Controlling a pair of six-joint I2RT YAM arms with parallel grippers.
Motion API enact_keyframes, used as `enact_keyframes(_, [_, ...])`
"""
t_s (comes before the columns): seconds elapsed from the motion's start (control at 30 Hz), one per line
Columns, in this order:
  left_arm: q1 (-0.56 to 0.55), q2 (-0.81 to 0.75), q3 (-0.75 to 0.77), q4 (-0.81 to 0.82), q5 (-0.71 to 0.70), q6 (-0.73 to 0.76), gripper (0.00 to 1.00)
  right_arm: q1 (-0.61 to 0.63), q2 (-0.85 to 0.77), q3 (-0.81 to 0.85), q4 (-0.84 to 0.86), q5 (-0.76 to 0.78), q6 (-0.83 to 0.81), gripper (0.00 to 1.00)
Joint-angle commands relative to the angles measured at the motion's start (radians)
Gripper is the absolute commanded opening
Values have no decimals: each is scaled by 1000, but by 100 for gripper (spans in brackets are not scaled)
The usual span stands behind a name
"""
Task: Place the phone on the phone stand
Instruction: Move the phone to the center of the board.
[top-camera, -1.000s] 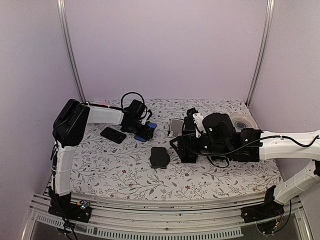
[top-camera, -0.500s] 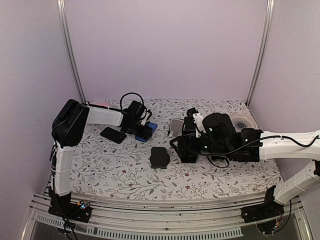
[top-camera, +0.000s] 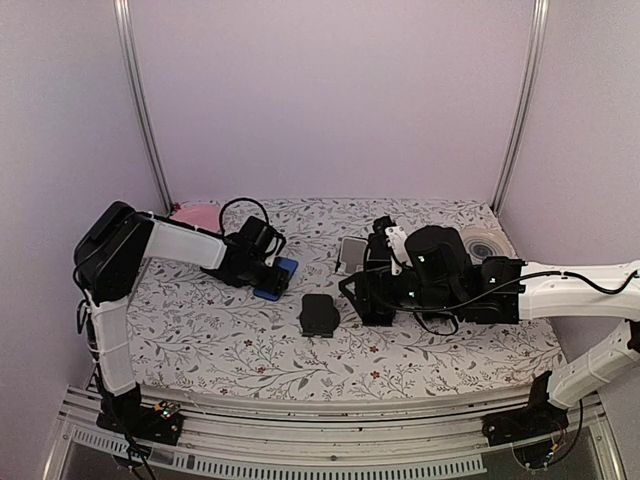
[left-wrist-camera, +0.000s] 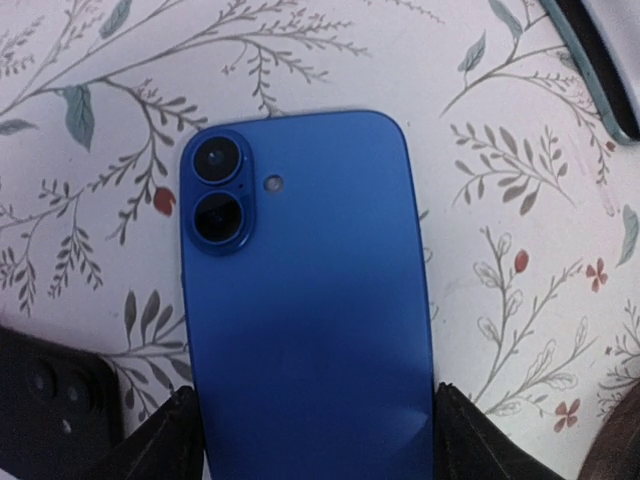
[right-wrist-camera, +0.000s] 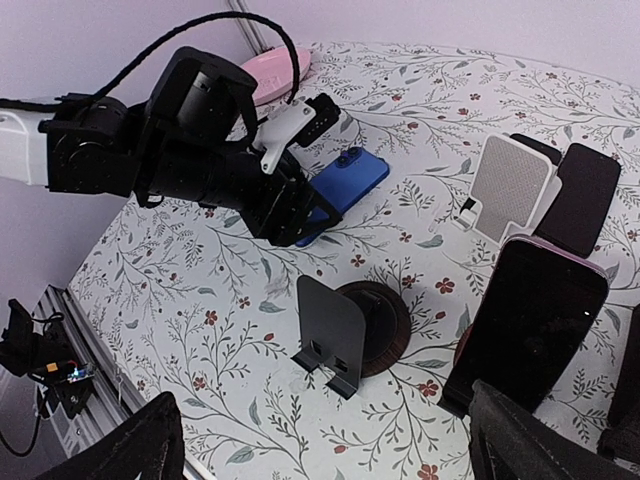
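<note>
The blue phone (left-wrist-camera: 300, 300) lies back-up with its two camera lenses showing, over the flowered cloth left of centre (top-camera: 279, 277). My left gripper (left-wrist-camera: 315, 440) is shut on its lower end, a finger pressed against each long edge. The black phone stand (top-camera: 319, 313) is an upright plate on a round dark base (right-wrist-camera: 335, 335), to the right of and nearer than the phone. My right gripper (right-wrist-camera: 340, 445) hovers open above and just right of the stand, holding nothing.
A white stand (right-wrist-camera: 510, 190) and a black phone (right-wrist-camera: 585, 195) sit behind the black one. A pink-edged phone (right-wrist-camera: 530, 320) leans upright near my right gripper. A pink dish (top-camera: 195, 215) lies at the back left. Another black phone (left-wrist-camera: 45, 400) lies beside the blue one.
My left gripper's jaws have come in onto the blue phone, and arm and phone have shifted left and toward the near edge. The right arm has not moved.
</note>
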Motion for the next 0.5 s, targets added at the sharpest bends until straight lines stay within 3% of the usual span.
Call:
enact_keyframes(0.0, [-26,-23,-132,-101,-21,-36,67,1,4,2,29,-10,5,99])
enact_keyframes(0.13, [-31,-55,-172,-90,-26,-44,70,1,9,6,37,-19,3,99])
enact_keyframes(0.47, [-32,-19,-107,-104,-39,-24,96,0,9,21,22,-16,-4,99])
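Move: The blue phone lies flat between the left gripper's pads. Its middle is roughly 2 cm ahead and 1 cm to the right, at about pad height. From that gripper the black phone sits some 12 cm to the left and 5 cm ahead; the round stand 12 cm to the right and 8 cm back; the white stand about 20 cm to the right and 10 cm ahead. From the idle right gripper, the blue phone is about 19 cm ahead, 20 cm left and 20 cm below. Keep the left gripper's pads on the blue phone's long edges and drag the phone flat along the table, back about 2.5 cm and slightly left, at an even height. Then stop there and spread the fingers wide, so both pads come off the edges while the hand stays put around the phone. ##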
